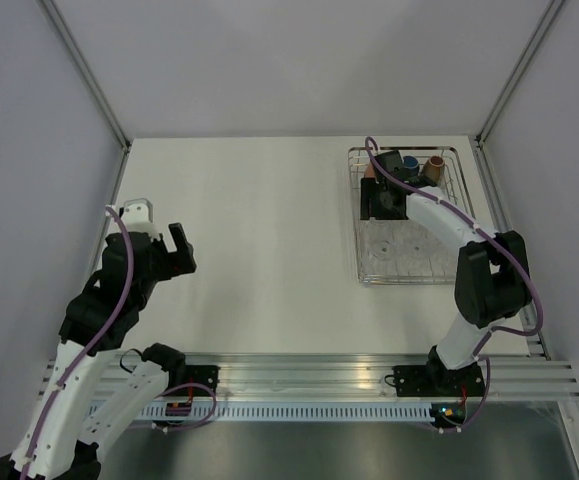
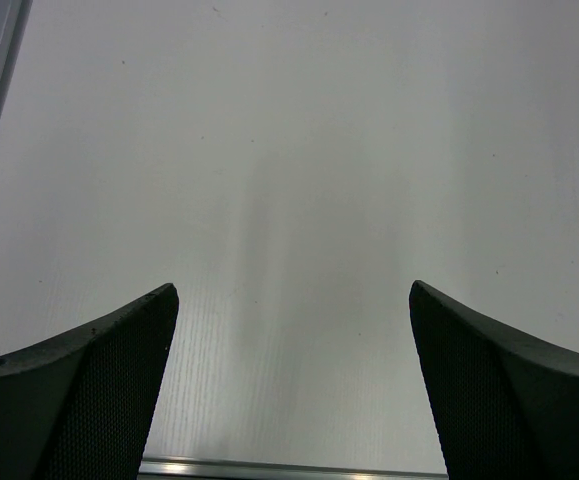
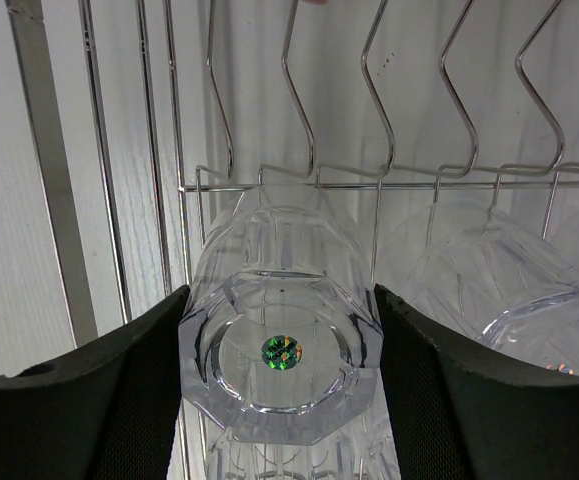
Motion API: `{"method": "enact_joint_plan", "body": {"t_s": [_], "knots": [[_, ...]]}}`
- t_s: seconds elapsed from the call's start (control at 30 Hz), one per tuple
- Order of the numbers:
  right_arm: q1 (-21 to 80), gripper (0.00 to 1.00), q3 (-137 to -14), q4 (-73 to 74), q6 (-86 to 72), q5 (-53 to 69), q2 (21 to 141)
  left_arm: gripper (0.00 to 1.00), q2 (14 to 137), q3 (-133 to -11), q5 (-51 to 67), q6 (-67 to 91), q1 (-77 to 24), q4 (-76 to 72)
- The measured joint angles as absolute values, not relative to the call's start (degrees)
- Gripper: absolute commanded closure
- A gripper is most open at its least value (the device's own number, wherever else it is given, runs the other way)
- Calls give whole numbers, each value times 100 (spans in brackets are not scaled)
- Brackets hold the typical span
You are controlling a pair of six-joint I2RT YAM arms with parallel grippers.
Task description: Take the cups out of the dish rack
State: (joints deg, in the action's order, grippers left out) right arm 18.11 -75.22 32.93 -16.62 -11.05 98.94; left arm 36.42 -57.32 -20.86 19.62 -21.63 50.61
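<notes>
The silver wire dish rack (image 1: 353, 230) stands at the back right of the table. My right gripper (image 1: 381, 205) reaches into it. In the right wrist view both fingers press the sides of an upside-down clear glass tumbler (image 3: 281, 350), so the right gripper (image 3: 281, 295) is shut on it. A second tumbler (image 3: 499, 290) stands just right of it, in front of the rack's prongs (image 3: 369, 183). A dark blue mug (image 1: 410, 161) and a brown mug (image 1: 435, 170) sit at the rack's far end. More clear tumblers (image 1: 409, 250) show faintly at its near end. My left gripper (image 1: 187, 252) hangs open over bare table at the left, holding nothing.
White table (image 2: 289, 150) fills the left wrist view between the left gripper's (image 2: 294, 290) open fingers. A metal rail (image 1: 309, 375) runs along the near edge. Frame posts and grey walls close in the back and both sides.
</notes>
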Motion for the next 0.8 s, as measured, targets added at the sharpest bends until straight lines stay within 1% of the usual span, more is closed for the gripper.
{"method": "enact_joint_plan", "body": {"t_s": [0.07,0.23,0.47,0.6,0.8], "knots": [[1837,64,-7535,3330,-1662,-1135,9885,1,3667,-5732,-2036,1962,-2163,5052],[1935,66,-7677,3581,-1662,-1192,9629,1,3907,-5739,-1549,1975,-2163,4941],[2003,68,-8086,3769,-1647,-1118,8687,1,4252,-5734,-62,2246,-2163,4263],[2003,69,-8112,3677,-1627,-521,8128,1,4368,-5529,1258,2624,-2163,3330],[2067,70,-7456,2661,-1927,1306,7435,1,4521,-4917,2934,3503,-2163,1579]]}}
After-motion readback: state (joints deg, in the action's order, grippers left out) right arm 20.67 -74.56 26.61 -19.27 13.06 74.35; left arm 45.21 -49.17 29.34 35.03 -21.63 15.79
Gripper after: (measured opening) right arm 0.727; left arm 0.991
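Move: The clear cup, upside down at the left end of the rack's rear clear row, is already between the right fingers, its middle some 3 cm below the hand. From this hand, the open left gripper, which the cup is taken towards, is about 46 cm left, 19 cm back and 16 cm higher. The orange cup stands roughly 11 cm straight ahead, another clear cup 8 cm right and level. From the left hand the held cup lies 19 cm ahead, 46 cm right, 19 cm below. The clear cup, still pinched in the right fingers, is lifted about 18 cm almost straight up out of the rack, then also carried some 8 cm left and a little back towards the left gripper, the wrist tipping up, rolling left side up and turning counter-clockwise. The left hand swings about 17 cm right to meet the cup, rising slightly at the end, rolling right side up and turning some 40 degrees clockwise, fingers wide open. ##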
